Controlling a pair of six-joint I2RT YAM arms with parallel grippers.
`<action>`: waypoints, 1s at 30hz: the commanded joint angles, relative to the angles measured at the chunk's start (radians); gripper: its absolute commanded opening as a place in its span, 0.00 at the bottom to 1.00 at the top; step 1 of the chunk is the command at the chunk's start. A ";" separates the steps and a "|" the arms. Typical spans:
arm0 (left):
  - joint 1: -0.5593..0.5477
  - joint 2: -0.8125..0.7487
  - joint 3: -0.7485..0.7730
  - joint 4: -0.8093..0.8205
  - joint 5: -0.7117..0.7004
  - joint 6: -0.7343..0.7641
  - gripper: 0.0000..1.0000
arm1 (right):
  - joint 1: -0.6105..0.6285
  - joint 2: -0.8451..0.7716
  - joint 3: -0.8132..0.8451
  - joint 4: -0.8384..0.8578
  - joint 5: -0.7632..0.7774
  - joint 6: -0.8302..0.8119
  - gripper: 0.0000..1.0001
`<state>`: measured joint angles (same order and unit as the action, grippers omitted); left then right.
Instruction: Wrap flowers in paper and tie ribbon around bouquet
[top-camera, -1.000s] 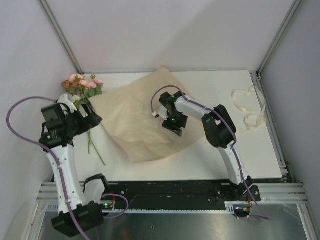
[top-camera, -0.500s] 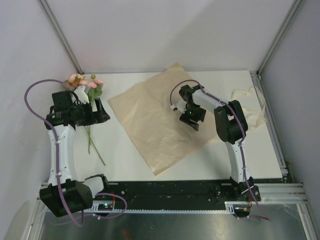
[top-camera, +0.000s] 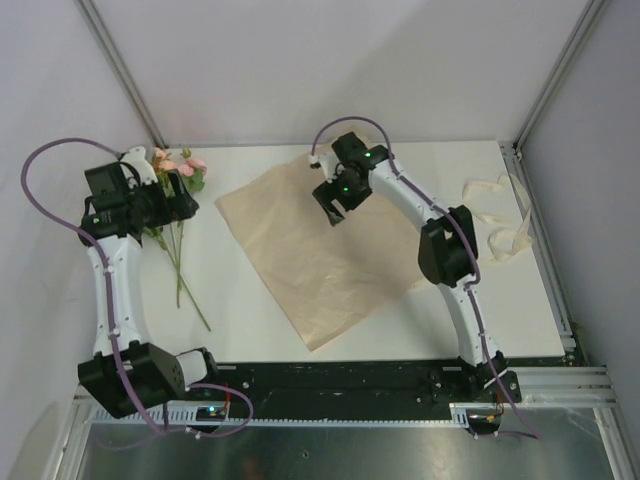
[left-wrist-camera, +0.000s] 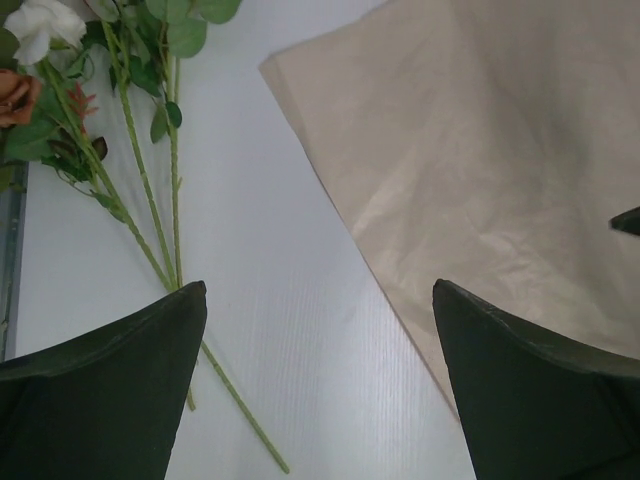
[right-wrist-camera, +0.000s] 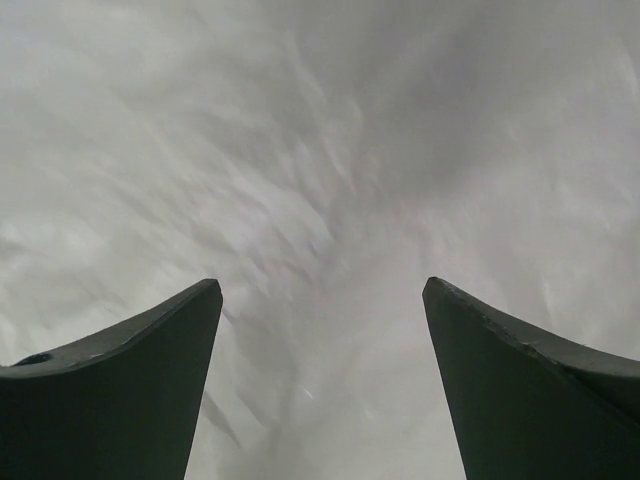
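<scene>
The flowers (top-camera: 178, 168) lie at the far left of the table, blooms toward the back wall and thin green stems (left-wrist-camera: 150, 200) trailing toward me. The peach paper (top-camera: 320, 250) lies flat in the middle as a tilted sheet, and its left edge (left-wrist-camera: 480, 150) also shows in the left wrist view. My left gripper (top-camera: 185, 203) hangs open over the stems, and its gripper (left-wrist-camera: 320, 300) has nothing in it, bare table showing between the fingers. My right gripper (top-camera: 333, 208) hovers open and empty above the paper's far part; below its gripper (right-wrist-camera: 320, 290) the view is a pale blur. The cream ribbon (top-camera: 500, 225) lies loose at the right.
White walls and metal frame posts (top-camera: 120, 70) close in the back and sides. The table's right edge (top-camera: 545, 260) runs just past the ribbon. The arm bases sit on the black rail (top-camera: 330, 385) at the near edge.
The paper slid right with the right gripper, which then let it go, opened wider and rose toward the far-left part of the sheet. The left gripper swung back toward the flowers.
</scene>
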<state>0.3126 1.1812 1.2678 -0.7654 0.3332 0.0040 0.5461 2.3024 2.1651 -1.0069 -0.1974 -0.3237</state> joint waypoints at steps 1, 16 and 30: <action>0.077 0.050 0.069 0.050 0.116 -0.086 1.00 | 0.058 0.100 0.105 0.077 -0.051 0.154 0.90; 0.168 0.051 0.040 0.058 0.022 -0.173 1.00 | 0.222 0.219 0.048 -0.074 -0.063 -0.096 0.89; 0.176 0.279 0.099 -0.010 -0.079 0.192 0.96 | 0.286 0.055 -0.295 -0.053 0.046 -0.433 0.88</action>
<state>0.4938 1.3724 1.3075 -0.7685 0.3161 0.0719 0.8654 2.3054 1.8980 -0.9710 -0.1303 -0.7059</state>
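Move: The right hand is open over the wrapping paper, whose middle lies about 3 cm back, 2 cm left and some 9 cm below; the ribbon lies roughly 38 cm to its right and 3 cm farther out. From the left hand, which is empty and open, the crossing flower stems are about level, 7 cm left and 25 cm below, the blossoms some 23 cm ahead and 12 cm left, the paper's middle 7 cm ahead and 27 cm right. The right hand swings left about 9 cm while sinking some 7 cm onto the paper, its spread fingertips coming to touch it, then drags back roughly 9 cm across the table, twisting counter-clockwise nearly 40 degrees with the fingers still open. Meanwhile the empty left hand, fingers wide open, travels left towards the flower stems, stays level at first and dips only towards the end. ##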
